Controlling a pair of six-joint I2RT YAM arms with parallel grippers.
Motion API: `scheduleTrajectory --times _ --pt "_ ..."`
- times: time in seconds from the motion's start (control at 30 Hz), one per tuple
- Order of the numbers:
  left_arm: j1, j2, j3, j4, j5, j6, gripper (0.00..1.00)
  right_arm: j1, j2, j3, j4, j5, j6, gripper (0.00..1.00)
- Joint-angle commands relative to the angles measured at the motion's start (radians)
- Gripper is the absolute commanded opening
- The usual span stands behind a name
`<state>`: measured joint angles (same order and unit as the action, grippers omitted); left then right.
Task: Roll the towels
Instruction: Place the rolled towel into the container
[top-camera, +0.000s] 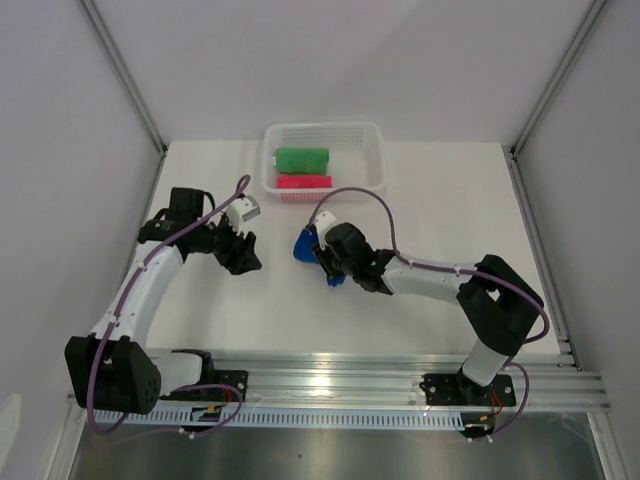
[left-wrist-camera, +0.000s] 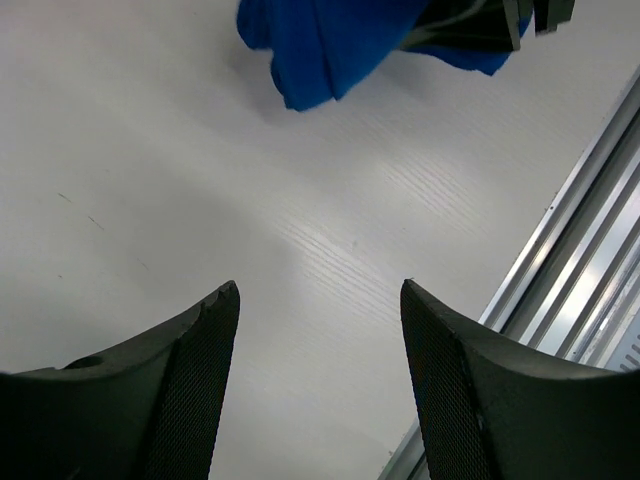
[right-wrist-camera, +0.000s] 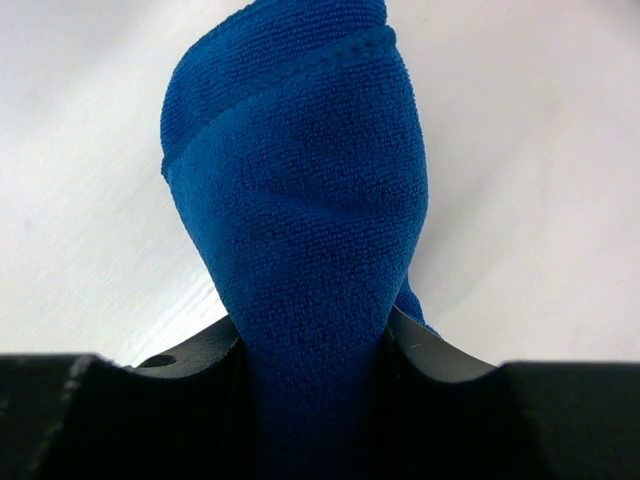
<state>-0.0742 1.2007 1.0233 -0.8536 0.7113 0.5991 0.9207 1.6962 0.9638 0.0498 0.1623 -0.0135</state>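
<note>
The royal blue towel (right-wrist-camera: 300, 200) is bunched into a thick roll between the fingers of my right gripper (right-wrist-camera: 312, 345), which is shut on it. From above, the blue towel (top-camera: 305, 245) pokes out left of that right gripper (top-camera: 328, 258) near the table's middle. A rolled green towel (top-camera: 302, 159) and a rolled pink towel (top-camera: 304, 182) lie in the white mesh basket (top-camera: 372, 160) at the back. My left gripper (top-camera: 240, 250) hangs open to the left of the blue towel (left-wrist-camera: 320, 45), with only bare table between its fingertips (left-wrist-camera: 225, 300).
Aluminium rails (top-camera: 380, 380) run along the near table edge, also showing in the left wrist view as a rail (left-wrist-camera: 580, 270) on the right. White walls close in the table on three sides.
</note>
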Motion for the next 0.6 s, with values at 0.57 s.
scheduleTrajectory --times 0.57 --pt "0.033 -0.056 -0.023 0.065 -0.036 -0.085 0.68 -0.335 0.568 1.113 -0.119 0.288 -0.043 0.07"
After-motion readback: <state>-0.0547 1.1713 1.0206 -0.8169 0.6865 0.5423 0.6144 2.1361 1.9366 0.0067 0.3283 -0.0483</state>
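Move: My right hand already holds the blue rolled towel low over the table. The container's middle lies about 37 cm straight ahead and a couple of centimetres lower. Inside it the red towel lies 29 cm ahead and 5 cm left of this hand, the green towel 39 cm ahead and 6 cm left. From my idle left hand the container is some 41 cm ahead, 16 cm right and 12 cm down. Keeping the blue towel pinched, I sweep my right hand forward about 27 cm and up some 20 cm towards the container, climbing steeply first and then levelling off to carry it in above the near rim. On the way the wrist tips the fingers upward and swings clockwise, each by about 25 degrees. ##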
